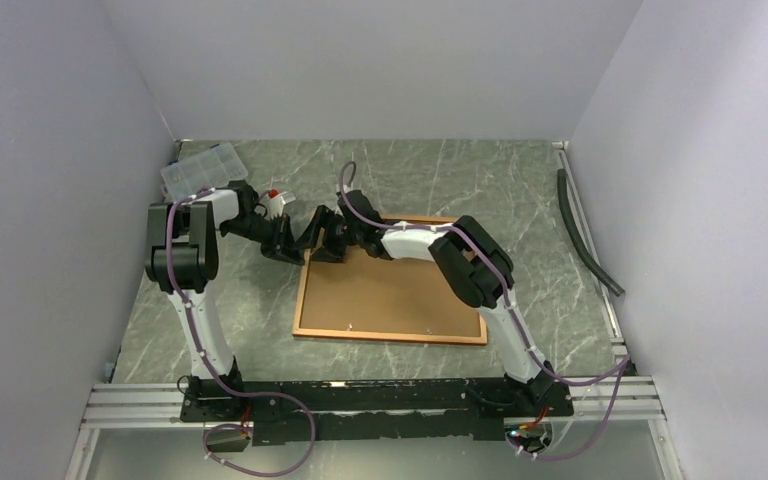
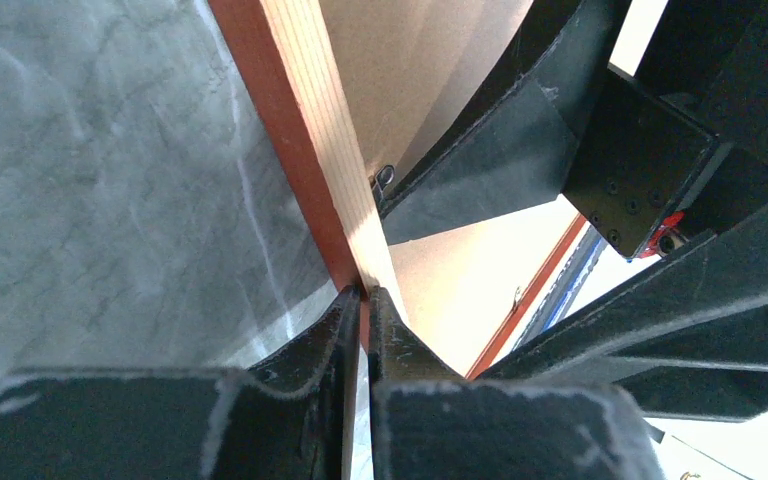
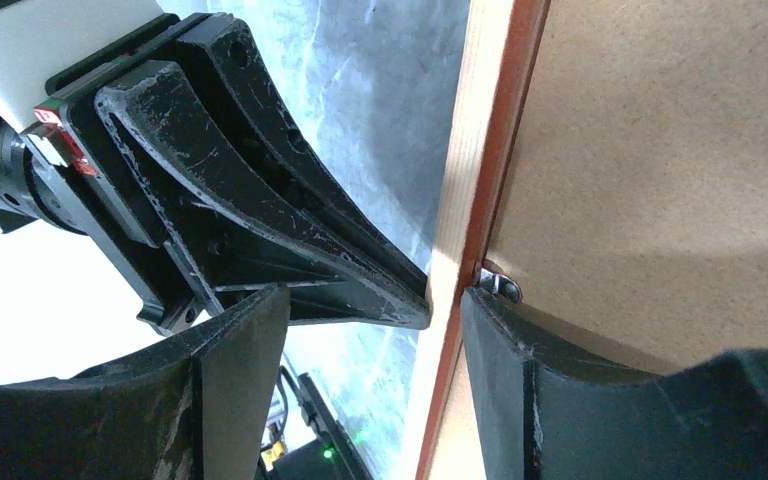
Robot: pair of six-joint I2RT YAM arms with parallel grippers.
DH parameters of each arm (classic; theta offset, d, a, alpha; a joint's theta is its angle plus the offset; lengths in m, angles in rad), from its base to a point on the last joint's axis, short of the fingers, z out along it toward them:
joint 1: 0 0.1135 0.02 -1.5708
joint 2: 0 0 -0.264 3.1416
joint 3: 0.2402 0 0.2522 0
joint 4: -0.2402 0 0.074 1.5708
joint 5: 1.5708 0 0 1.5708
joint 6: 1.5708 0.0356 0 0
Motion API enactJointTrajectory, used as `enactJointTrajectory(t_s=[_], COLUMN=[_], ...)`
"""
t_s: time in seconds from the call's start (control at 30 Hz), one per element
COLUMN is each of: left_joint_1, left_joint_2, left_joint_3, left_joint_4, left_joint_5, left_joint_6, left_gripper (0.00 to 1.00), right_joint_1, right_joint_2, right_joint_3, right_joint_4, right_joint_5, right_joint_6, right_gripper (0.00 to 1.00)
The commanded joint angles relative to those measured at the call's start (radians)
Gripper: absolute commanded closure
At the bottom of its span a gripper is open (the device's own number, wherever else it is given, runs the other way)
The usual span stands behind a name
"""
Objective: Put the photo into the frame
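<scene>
The frame [image 1: 305, 290] lies back-up on the marble table, and a brown backing board [image 1: 390, 290] fills it. My left gripper [image 1: 303, 238] is at the frame's left side. It is shut on nothing, its fingertips against the frame's border [image 2: 310, 130]. My right gripper [image 1: 337, 240] is just beside it and stands open astride the same border [image 3: 475, 150]. One finger [image 3: 520, 390] rests on the backing board [image 3: 660, 150] against a small metal clip [image 3: 497, 283]; the other finger [image 3: 230, 370] hangs off outside the frame. The photo is not in view.
A clear plastic compartment box [image 1: 200, 170] sits at the back left. A black hose [image 1: 585, 235] lies along the right wall. Aluminium rails [image 1: 360, 395] run across the near edge. Walls close in three sides.
</scene>
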Motion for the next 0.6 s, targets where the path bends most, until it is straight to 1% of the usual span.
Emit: enactJointTrajectory(t_s=[0.0, 0.2, 0.3, 0.37, 0.43, 0.47, 0.5, 0.57], left_joint_1=[0.008, 0.061, 0.082, 0.093, 0.1, 0.103, 0.106, 0.112], left_joint_2=[-0.006, -0.019, -0.036, -0.051, -0.071, -0.082, -0.092, -0.117], left_joint_3=[-0.027, 0.003, 0.029, 0.048, 0.07, 0.081, 0.094, 0.112], left_joint_4=[0.02, -0.03, -0.061, -0.088, -0.117, -0.13, -0.145, -0.173], left_joint_5=[-0.065, -0.049, -0.044, -0.038, -0.029, -0.027, -0.024, -0.021], left_joint_6=[0.023, 0.05, 0.064, 0.073, 0.082, 0.086, 0.092, 0.106], left_gripper=[0.9, 0.9, 0.84, 0.78, 0.69, 0.66, 0.63, 0.57], right_joint_1=[0.015, 0.011, 0.007, 0.009, 0.013, 0.014, 0.015, 0.025], right_joint_2=[-0.035, -0.169, -0.254, -0.322, -0.419, -0.463, -0.501, -0.577], right_joint_3=[-0.021, -0.092, -0.096, -0.098, -0.123, -0.141, -0.164, -0.213], right_joint_4=[0.156, 0.174, 0.135, 0.041, -0.105, -0.176, -0.283, -0.421], right_joint_5=[0.094, 0.017, -0.069, -0.111, -0.094, -0.073, -0.037, 0.05], right_joint_6=[0.014, -0.039, -0.132, -0.246, -0.39, -0.46, -0.528, -0.654], right_gripper=[0.33, 0.29, 0.27, 0.27, 0.29, 0.29, 0.29, 0.29])
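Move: The metal clip on the inside edge of the frame's left rail is at the tip of my right hand's inner finger, about 4 cm below, 2 cm right of and 1 cm behind that hand's point. The left rail itself runs just below, some 4 cm down. From my left hand, the clip is roughly 2 cm right and 1 cm ahead; the frame's near left corner lies about 18 cm back and 2 cm left. I free my right hand from the clip and rail: after a brief hold it climbs fast, some 13 cm, drawing back and right about 4 cm each, rolling roughly 20 degrees with its fingers still wide. My left hand, which was braced on the rail's outer side, slides away to the left about 4 cm, parting its nearly shut fingers and lifting slightly at the end. ##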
